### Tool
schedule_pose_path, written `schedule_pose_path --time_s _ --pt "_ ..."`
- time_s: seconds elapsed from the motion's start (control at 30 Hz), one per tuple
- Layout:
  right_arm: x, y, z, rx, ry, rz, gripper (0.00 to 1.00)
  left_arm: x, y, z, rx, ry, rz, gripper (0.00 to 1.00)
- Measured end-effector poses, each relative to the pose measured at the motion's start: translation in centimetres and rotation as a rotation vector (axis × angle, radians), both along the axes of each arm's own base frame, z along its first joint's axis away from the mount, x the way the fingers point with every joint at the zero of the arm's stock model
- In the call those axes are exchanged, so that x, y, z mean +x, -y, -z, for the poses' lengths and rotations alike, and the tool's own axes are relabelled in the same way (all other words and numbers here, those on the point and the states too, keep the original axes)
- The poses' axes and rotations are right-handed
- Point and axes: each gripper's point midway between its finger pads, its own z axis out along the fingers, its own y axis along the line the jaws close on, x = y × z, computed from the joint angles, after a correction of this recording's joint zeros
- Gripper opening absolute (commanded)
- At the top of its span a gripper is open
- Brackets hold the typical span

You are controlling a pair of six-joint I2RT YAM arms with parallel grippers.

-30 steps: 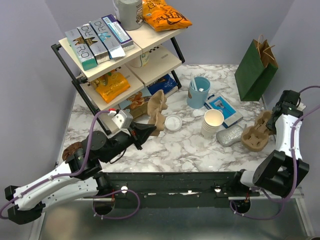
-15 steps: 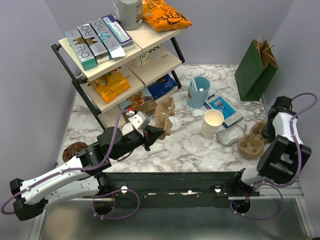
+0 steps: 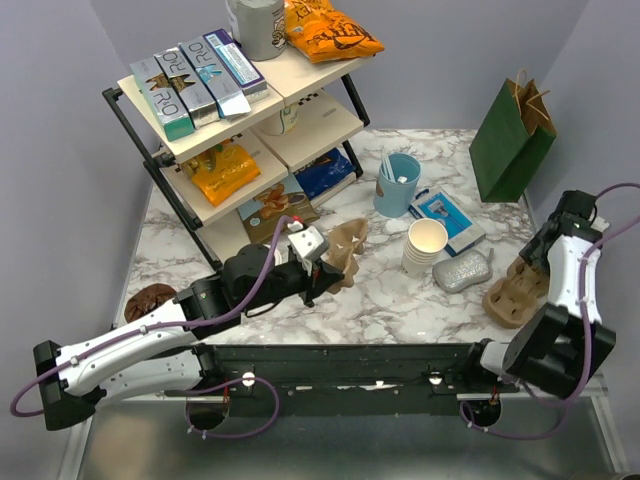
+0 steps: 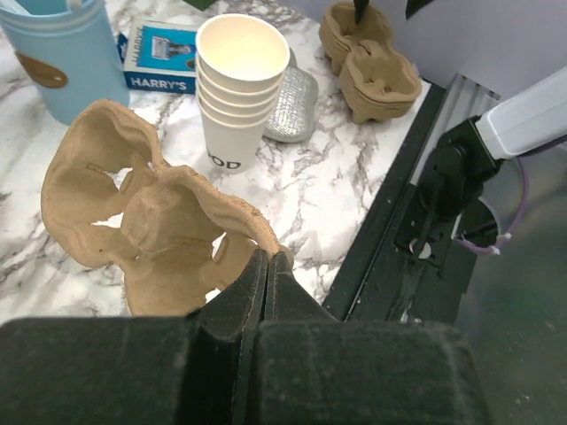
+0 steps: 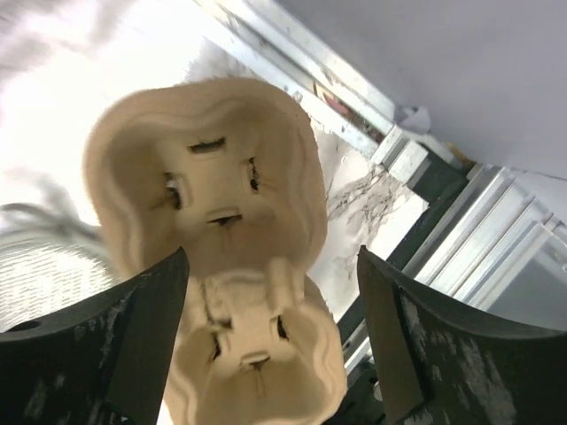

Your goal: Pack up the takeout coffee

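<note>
The takeout coffee is hidden in every view. My left gripper (image 3: 325, 270) (image 4: 268, 257) is shut on the rim of a brown cardboard cup carrier (image 3: 347, 255) (image 4: 151, 217) and holds it tilted above the marble near the table's middle. My right gripper (image 3: 543, 258) (image 5: 273, 266) is open at the right edge. Its fingers stand on either side of a second stack of cup carriers (image 3: 513, 294) (image 5: 221, 248) without touching it. That stack lies on the table by the right edge.
A stack of lidless cream cups (image 3: 425, 245) (image 4: 235, 88) stands right of the held carrier, with a silver pouch (image 3: 462, 270) beside it. Behind are a light blue cup with sticks (image 3: 397, 183), a blue box (image 3: 447, 218) and a green paper bag (image 3: 512, 140). A shelf rack (image 3: 240, 130) fills the back left.
My left arm carried its carrier rightward and toward the near edge. My right gripper opened and let go of the other carrier stack, which shifted nearer the right front edge.
</note>
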Motion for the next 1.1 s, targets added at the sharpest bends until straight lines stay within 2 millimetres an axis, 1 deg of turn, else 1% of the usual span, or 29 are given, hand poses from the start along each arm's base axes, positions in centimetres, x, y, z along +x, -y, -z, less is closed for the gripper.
schedule_pose_path --time_s 0.07,0.13,0.17,0.23,0.27,0.33,0.4,0.47,0.57,0.67,0.7,0.77,0.8,0.87,0.93,0.97,1.03,1.1 --pt "0.3 -0.3 -2.1 -0.024 0.083 -0.02 0.86 -0.5 0.2 0.1 -0.002 -0.011 0.024 0.0" --pt "0.7 -1.0 -4.2 -0.04 0.183 -0.06 0.87 -1.3 0.5 0.8 0.001 -0.028 0.063 0.0" --pt "1.0 -1.4 -5.5 -0.048 0.243 -0.084 0.87 -1.7 0.7 1.1 0.004 -0.035 0.077 0.0" --pt "1.8 -2.7 -8.2 -0.059 0.382 -0.158 0.88 -2.5 0.9 2.5 0.026 -0.06 0.104 0.0" --pt "2.4 -3.7 -9.9 -0.065 0.472 -0.215 0.88 -2.7 1.0 3.1 0.038 -0.07 0.11 0.0" --pt "3.3 -5.7 -12.8 -0.071 0.61 -0.332 0.89 -3.3 1.1 4.7 0.078 -0.096 0.125 0.0" --pt "4.4 -7.9 -15.6 -0.073 0.737 -0.466 0.89 -3.6 1.2 5.3 0.094 -0.106 0.132 0.0" --pt "5.6 -10.4 -17.9 -0.061 0.841 -0.614 0.9 -3.7 1.3 5.2 0.093 -0.104 0.134 0.0" --pt "7.6 -13.9 -20.2 -0.025 0.93 -0.827 0.9 -3.7 1.2 4.9 0.087 -0.092 0.123 0.0" --pt "9.8 -15.5 -22.2 -0.02 0.953 -0.94 0.9 -3.6 1.2 5.5 0.11 -0.082 0.095 0.0" --pt "10.7 -15.7 -23.2 -0.036 0.957 -0.967 0.9 -3.7 1.3 5.8 0.124 -0.082 0.092 0.0" --pt "13.1 -15.4 -24.9 -0.065 0.94 -0.985 0.9 -4.1 1.4 7.1 0.179 -0.081 0.076 0.0" --pt "14.4 -14.9 -26.1 -0.098 0.929 -0.984 0.9 -4.4 1.4 7.8 0.208 -0.082 0.071 0.0" --pt "17.3 -13.4 -27.7 -0.158 0.898 -0.966 0.9 -4.7 1.2 9.4 0.278 -0.083 0.045 0.0" --pt "19.8 -11.5 -28.4 -0.222 0.854 -0.934 0.9 -4.7 0.7 10.7 0.338 -0.088 0.015 0.0" --pt "21.2 -10.4 -28.0 -0.243 0.816 -0.915 0.89 -4.6 0.4 11.2 0.36 -0.089 -0.003 0.0" --pt "23.2 -8.8 -27.1 -0.268 0.747 -0.889 0.89 -4.2 -0.2 12.1 0.406 -0.095 -0.049 0.0" --pt "24.8 -7.3 -25.4 -0.276 0.673 -0.863 0.89 -3.9 -0.9 13.0 0.447 -0.099 -0.09 0.0"
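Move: The green paper bag stands about 30 cm ahead of the right hand, 5 cm left and 4 cm above; the stacked carriers are 3 cm back, 3 cm left, 5 cm below it, and the razor box 16 cm ahead, 20 cm left. From the left hand, holding a cup carrier, the lidded cup is some 14 cm ahead, 15 cm left, 20 cm below; the cup stack 19 cm ahead, 23 cm right. Right hand rises, then reaches forward, about 25 cm each, towards the green bag; left lowers its carrier. ##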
